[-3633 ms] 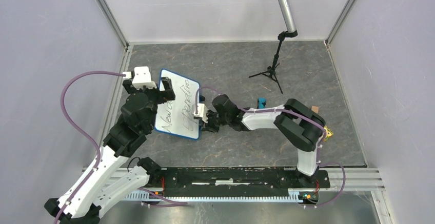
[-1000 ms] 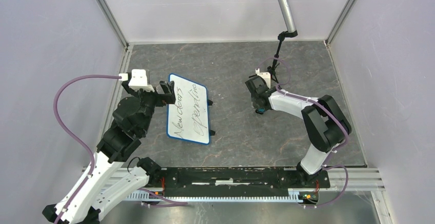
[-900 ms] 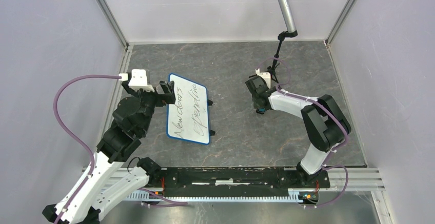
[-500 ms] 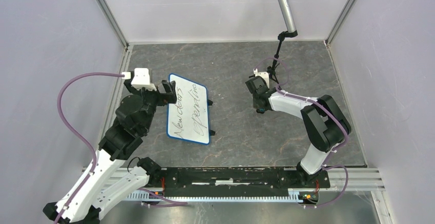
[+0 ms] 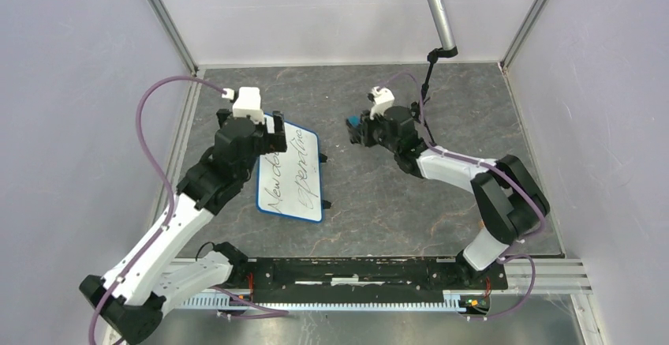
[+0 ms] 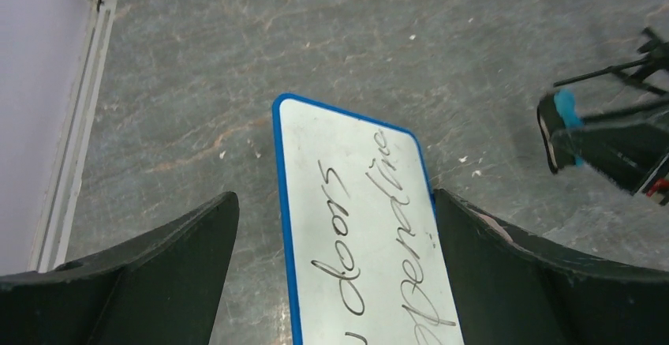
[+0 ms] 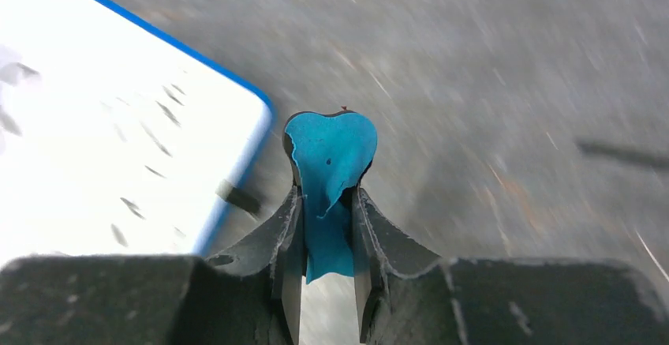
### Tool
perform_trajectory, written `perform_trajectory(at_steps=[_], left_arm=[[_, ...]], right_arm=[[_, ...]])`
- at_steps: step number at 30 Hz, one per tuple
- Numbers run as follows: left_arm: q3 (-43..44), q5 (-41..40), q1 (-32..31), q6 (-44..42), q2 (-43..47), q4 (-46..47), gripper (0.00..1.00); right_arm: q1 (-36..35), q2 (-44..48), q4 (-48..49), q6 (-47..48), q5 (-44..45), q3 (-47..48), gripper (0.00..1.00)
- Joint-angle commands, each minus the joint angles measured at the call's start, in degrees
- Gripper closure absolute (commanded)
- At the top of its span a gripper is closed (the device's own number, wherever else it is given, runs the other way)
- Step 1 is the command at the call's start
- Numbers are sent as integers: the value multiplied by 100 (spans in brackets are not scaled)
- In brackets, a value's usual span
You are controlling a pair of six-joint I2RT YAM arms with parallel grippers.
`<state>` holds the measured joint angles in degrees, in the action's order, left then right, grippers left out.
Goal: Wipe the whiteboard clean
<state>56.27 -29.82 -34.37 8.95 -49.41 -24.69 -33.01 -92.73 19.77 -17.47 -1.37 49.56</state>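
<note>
The whiteboard (image 5: 290, 175) lies flat on the grey table left of centre, blue-rimmed, with black handwriting on its face (image 6: 355, 203). My left gripper (image 5: 272, 140) hovers over the board's far end, open wide, its fingers straddling the board (image 6: 335, 200) with nothing held. My right gripper (image 5: 356, 130) is in the air to the right of the board's far corner, shut on a small blue eraser (image 7: 330, 151) that sticks out past the fingertips (image 7: 328, 195). The board's corner (image 7: 118, 140) shows at the left of the right wrist view. The eraser (image 6: 565, 108) also shows in the left wrist view.
A microphone (image 5: 434, 5) on a black tripod stand (image 5: 418, 108) rises at the back right, close behind my right arm. Enclosure walls border the table on three sides. A small black foot (image 5: 325, 158) juts from the board's right edge.
My right gripper closed on the blue eraser, lifted it off the table and swung left toward the board. My left arm reached farther out over the board's far end, still open.
</note>
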Motion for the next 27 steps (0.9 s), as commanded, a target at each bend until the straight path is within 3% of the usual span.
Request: perform_trajectory(at_steps=[1, 4, 6, 10, 13, 16, 21, 27], left_arm=[[606, 561, 712, 849, -462, -799, 0], [445, 2315, 2170, 1374, -587, -820, 0], [239, 2914, 2673, 1479, -657, -600, 0], [-20, 3787, 3188, 1837, -993, -193, 1], [-178, 4276, 3382, 1954, -1227, 139, 8], [-187, 4281, 3393, 1830, -1403, 209, 14], [-217, 4238, 3393, 1657, -1582, 122, 34], [-283, 4002, 3392, 1348, -1575, 23, 41]], right_arm=[[-340, -604, 1553, 26, -1304, 1082, 88], [-553, -907, 1670, 222, -1820, 1452, 88], [-643, -1048, 1723, 265, -1860, 1566, 88], [-794, -1563, 1665, 117, -2337, 2164, 88], [-965, -1831, 1417, 348, -2448, 2504, 88], [-1111, -2043, 1011, 577, -2426, 2892, 88], [-1189, -2219, 864, 606, -2339, 3140, 88], [-1236, -2530, 700, 619, -2325, 3453, 89]])
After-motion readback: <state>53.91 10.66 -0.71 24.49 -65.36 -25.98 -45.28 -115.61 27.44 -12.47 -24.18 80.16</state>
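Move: The whiteboard's middle lies about 4 cm to the left hand's right, 1 cm back and 20 cm below; the far part of its raised top edge is some 5 cm ahead, 4 cm left and 12 cm below. The held eraser is roughly 11 cm ahead of the left hand, 22 cm right and 17 cm below. From the right hand, the whiteboard's middle is about 18 cm left, 10 cm back and 3 cm below, and the tripod 11 cm ahead, 19 cm right and 9 cm below. Lower the left gripper about 11 cm onto the whiteboard's raised edge, going forward and swinging left before easing partway back right; pitch it down, drop its left side and partly close the fingers astride the edge. Keep the right hand's grip on the eraser and sweep it some 21 cm left over the writing face, rising, then dipping slightly, turning counter-clockwise. ##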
